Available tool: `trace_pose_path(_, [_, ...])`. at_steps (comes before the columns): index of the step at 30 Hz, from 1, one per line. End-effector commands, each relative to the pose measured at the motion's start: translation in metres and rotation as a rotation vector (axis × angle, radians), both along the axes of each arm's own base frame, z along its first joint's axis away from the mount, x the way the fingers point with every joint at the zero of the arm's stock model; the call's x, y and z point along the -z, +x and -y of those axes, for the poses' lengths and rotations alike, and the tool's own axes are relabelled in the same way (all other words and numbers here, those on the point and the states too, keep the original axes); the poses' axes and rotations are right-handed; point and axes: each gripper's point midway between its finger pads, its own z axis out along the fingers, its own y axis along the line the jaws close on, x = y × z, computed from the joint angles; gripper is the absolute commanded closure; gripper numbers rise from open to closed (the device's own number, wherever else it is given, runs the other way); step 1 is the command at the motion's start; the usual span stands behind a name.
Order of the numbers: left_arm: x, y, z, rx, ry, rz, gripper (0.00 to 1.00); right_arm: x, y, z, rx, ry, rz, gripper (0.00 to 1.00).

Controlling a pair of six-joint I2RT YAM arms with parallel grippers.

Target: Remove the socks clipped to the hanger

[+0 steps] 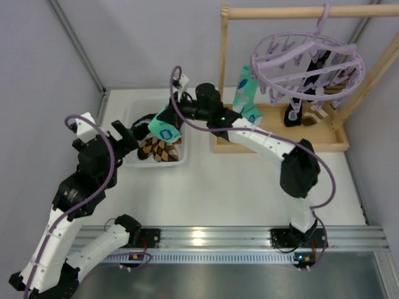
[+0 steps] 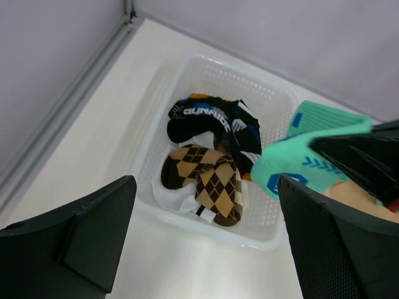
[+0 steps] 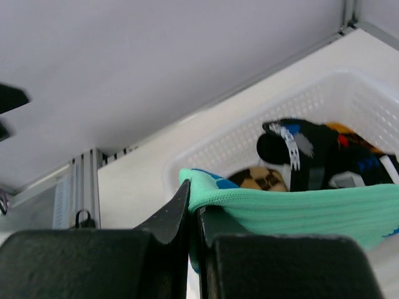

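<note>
My right gripper (image 1: 176,116) is shut on a teal sock (image 1: 163,126) and holds it over the white basket (image 1: 138,107). The sock shows in the right wrist view (image 3: 293,208), pinched between the fingers (image 3: 174,215), and in the left wrist view (image 2: 305,159). The lavender hanger (image 1: 308,62) hangs from the wooden rail at the back right. Another teal sock (image 1: 247,93), a black sock and a brown patterned sock hang from its clips. My left gripper (image 1: 121,134) is open and empty beside the basket's left rim.
The basket (image 2: 262,233) holds brown argyle socks (image 2: 209,177) and black socks with blue-white marks (image 2: 212,121). The wooden rail frame (image 1: 280,12) stands on a wooden base (image 1: 280,143) at the back right. Grey walls close the back and sides.
</note>
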Motion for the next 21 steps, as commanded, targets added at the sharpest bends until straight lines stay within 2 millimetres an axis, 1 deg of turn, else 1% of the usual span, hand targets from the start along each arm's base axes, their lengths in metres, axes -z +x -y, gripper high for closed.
trace_pose_path(1, [-0.015, -0.017, -0.027, -0.073, 0.072, 0.022, 0.02, -0.006, 0.015, -0.044, -0.054, 0.043, 0.033, 1.00])
trace_pose_path(2, [-0.015, -0.020, -0.030, -0.082, 0.080, 0.024, 0.02, 0.006, 0.022, -0.051, -0.048, 0.030, 0.020, 1.00])
trace_pose_path(3, [-0.015, -0.022, -0.033, -0.089, 0.082, 0.027, 0.02, 0.037, 0.032, -0.061, -0.042, -0.005, -0.012, 0.96])
trace_pose_path(4, [-0.014, -0.023, -0.033, -0.083, 0.087, 0.025, 0.02, 0.035, 0.038, -0.066, -0.036, -0.007, -0.011, 0.87])
trace_pose_path(5, [-0.011, -0.023, -0.033, -0.083, 0.093, 0.019, 0.02, 0.043, 0.046, -0.068, -0.012, -0.027, -0.018, 0.55])
trace_pose_path(6, [-0.009, -0.023, -0.032, -0.070, 0.092, 0.017, 0.02, 0.043, 0.053, -0.075, -0.009, -0.032, -0.001, 0.39])
trace_pose_path(7, [-0.006, -0.023, -0.030, -0.064, 0.099, 0.008, 0.02, 0.054, 0.056, -0.073, 0.012, -0.076, -0.026, 0.30])
trace_pose_path(8, [0.001, -0.021, -0.028, -0.054, 0.105, -0.007, 0.02, 0.050, 0.059, -0.073, 0.026, -0.077, -0.014, 0.22])
trace_pose_path(10, [0.009, -0.020, -0.027, -0.049, 0.115, -0.027, 0.02, 0.034, 0.065, -0.068, 0.062, -0.073, 0.032, 0.18])
trace_pose_path(11, [0.017, -0.018, -0.025, -0.046, 0.123, -0.045, 0.02, 0.027, 0.066, -0.063, 0.074, -0.081, 0.042, 0.15])
trace_pose_path(12, [0.021, -0.018, -0.025, -0.050, 0.126, -0.051, 0.02, 0.012, 0.069, -0.059, 0.086, -0.077, 0.077, 0.16])
trace_pose_path(13, [0.028, -0.017, -0.025, -0.055, 0.132, -0.068, 0.02, 0.007, 0.073, -0.055, 0.105, -0.082, 0.083, 0.15])
trace_pose_path(14, [0.031, -0.016, -0.025, -0.056, 0.130, -0.071, 0.02, -0.001, 0.073, -0.046, 0.113, -0.093, 0.091, 0.15])
trace_pose_path(16, [0.037, -0.015, -0.024, -0.062, 0.130, -0.083, 0.02, -0.008, 0.070, -0.035, 0.118, -0.103, 0.096, 0.15])
trace_pose_path(17, [0.038, -0.015, -0.023, -0.060, 0.127, -0.084, 0.02, -0.032, 0.062, -0.026, 0.124, -0.077, 0.124, 0.15])
trace_pose_path(18, [0.039, -0.014, -0.020, -0.049, 0.110, -0.084, 0.02, -0.015, 0.057, -0.020, 0.126, -0.106, 0.103, 0.14])
trace_pose_path(19, [0.039, -0.013, -0.017, -0.034, 0.101, -0.083, 0.02, -0.020, 0.053, -0.012, 0.135, -0.098, 0.108, 0.11])
trace_pose_path(20, [0.038, -0.012, -0.013, -0.016, 0.092, -0.085, 0.02, -0.028, 0.040, 0.002, 0.144, -0.086, 0.121, 0.10])
trace_pose_path(21, [0.037, -0.010, -0.003, 0.035, 0.074, -0.086, 0.02, -0.031, 0.037, 0.011, 0.165, -0.084, 0.126, 0.07])
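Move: The mint-green sock is already pinched in the right hand. The basket it goes into has its middle about 8 cm to the left, 6 cm ahead and 22 cm below. In the basket, the black sock lies some 12 cm left and 8 cm ahead, the argyle sock 6 cm left and about level. Another green sock hangs some 25 cm right of the hand and 8 cm ahead. From the left hand the basket is about 13 cm ahead, 8 cm right and 25 cm below. The green sock is taken down into the basket and let go: the right hand sinks some 11 cm while moving about 6 cm forward and as far left, fingers opening wide on the way and tipping down about 10 degrees. Emptied, it rises about 7 cm and draws back to the right. The empty, open left hand shifts slightly back and left, then sinks some 5 cm. ##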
